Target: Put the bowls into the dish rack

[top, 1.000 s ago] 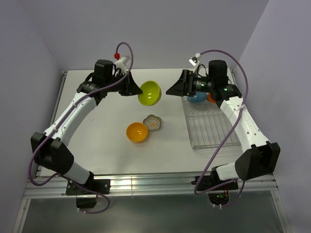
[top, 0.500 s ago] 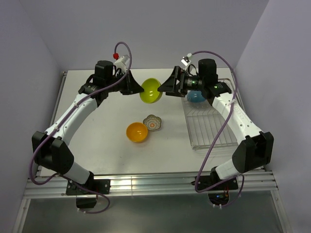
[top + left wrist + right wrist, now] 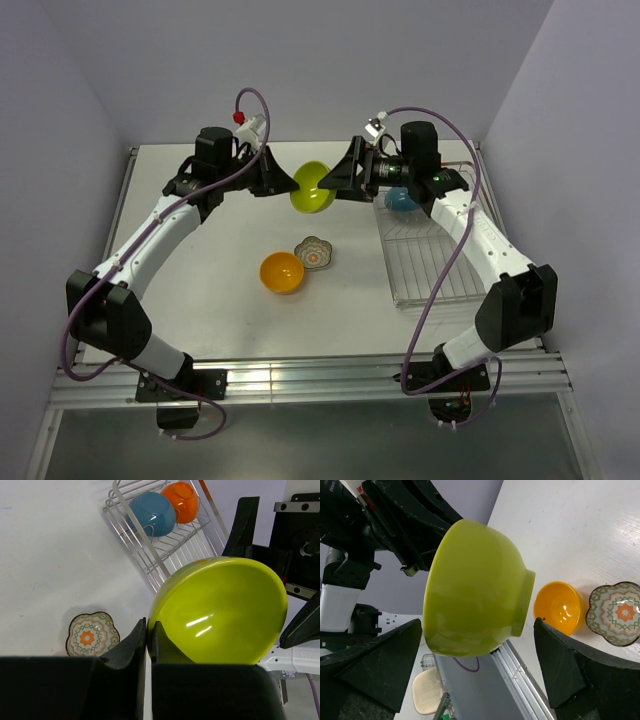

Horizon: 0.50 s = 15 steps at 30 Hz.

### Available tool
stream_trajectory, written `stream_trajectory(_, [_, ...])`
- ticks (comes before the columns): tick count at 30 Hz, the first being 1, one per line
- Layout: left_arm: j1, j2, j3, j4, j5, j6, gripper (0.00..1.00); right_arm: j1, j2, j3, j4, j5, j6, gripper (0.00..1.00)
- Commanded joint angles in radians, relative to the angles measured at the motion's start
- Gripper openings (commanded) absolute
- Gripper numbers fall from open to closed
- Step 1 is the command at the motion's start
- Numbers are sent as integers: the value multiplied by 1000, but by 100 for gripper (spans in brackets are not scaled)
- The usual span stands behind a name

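Observation:
My left gripper [image 3: 285, 183] is shut on the rim of the lime-green bowl [image 3: 313, 187], holding it on edge above the back of the table. In the left wrist view both fingers [image 3: 148, 627] pinch the rim of this bowl [image 3: 225, 615]. My right gripper [image 3: 335, 182] stands open, its fingers either side of the bowl [image 3: 475, 590] and not touching it. The dish rack [image 3: 435, 265] at the right holds a blue bowl [image 3: 152, 512] and an orange bowl [image 3: 182, 501]. A yellow-orange bowl [image 3: 282, 272] and the floral dish [image 3: 314, 252] sit on the table.
The rack's near half [image 3: 430, 280] holds nothing. Purple cables loop above both arms. The table's left edge [image 3: 125, 200] runs beside the left arm, and walls close in behind and at both sides.
My right gripper has swung left from over the rack to the green bowl and opened wider around it. The left gripper has kept its grip, carrying the bowl slightly right.

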<state>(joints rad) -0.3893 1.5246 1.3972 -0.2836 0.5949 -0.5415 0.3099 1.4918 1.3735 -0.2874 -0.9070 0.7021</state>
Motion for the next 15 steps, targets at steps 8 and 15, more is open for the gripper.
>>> stream_trajectory(8, [0, -57, -17, 96, 59, -40, 0, 17, 22, -7, 109, -66, 51, 88])
stream_trajectory(15, [1, -60, -27, 104, 52, -35, 0, 17, 13, -22, 110, -73, 48, 67])
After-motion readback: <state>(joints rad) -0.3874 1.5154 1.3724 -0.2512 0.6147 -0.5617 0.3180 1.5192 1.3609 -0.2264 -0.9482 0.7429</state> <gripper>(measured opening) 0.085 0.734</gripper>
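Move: The green bowl, tipped on its side in the left hand's pinch, has its middle about 6 cm left of the right hand, 2 cm ahead and roughly level, between the open fingers. From the left hand it is about 4 cm right and 1 cm ahead. Some 29 cm below the right hand are the patterned dish, level fore and aft and 7 cm left, and the orange-yellow bowl, 5 cm back and 15 cm left. The racked blue bowl is about 14 cm ahead, 18 cm right and 25 cm below. Right hand eases about 1 cm left, closing a quarter onto the green bowl; left keeps pinching its rim. ##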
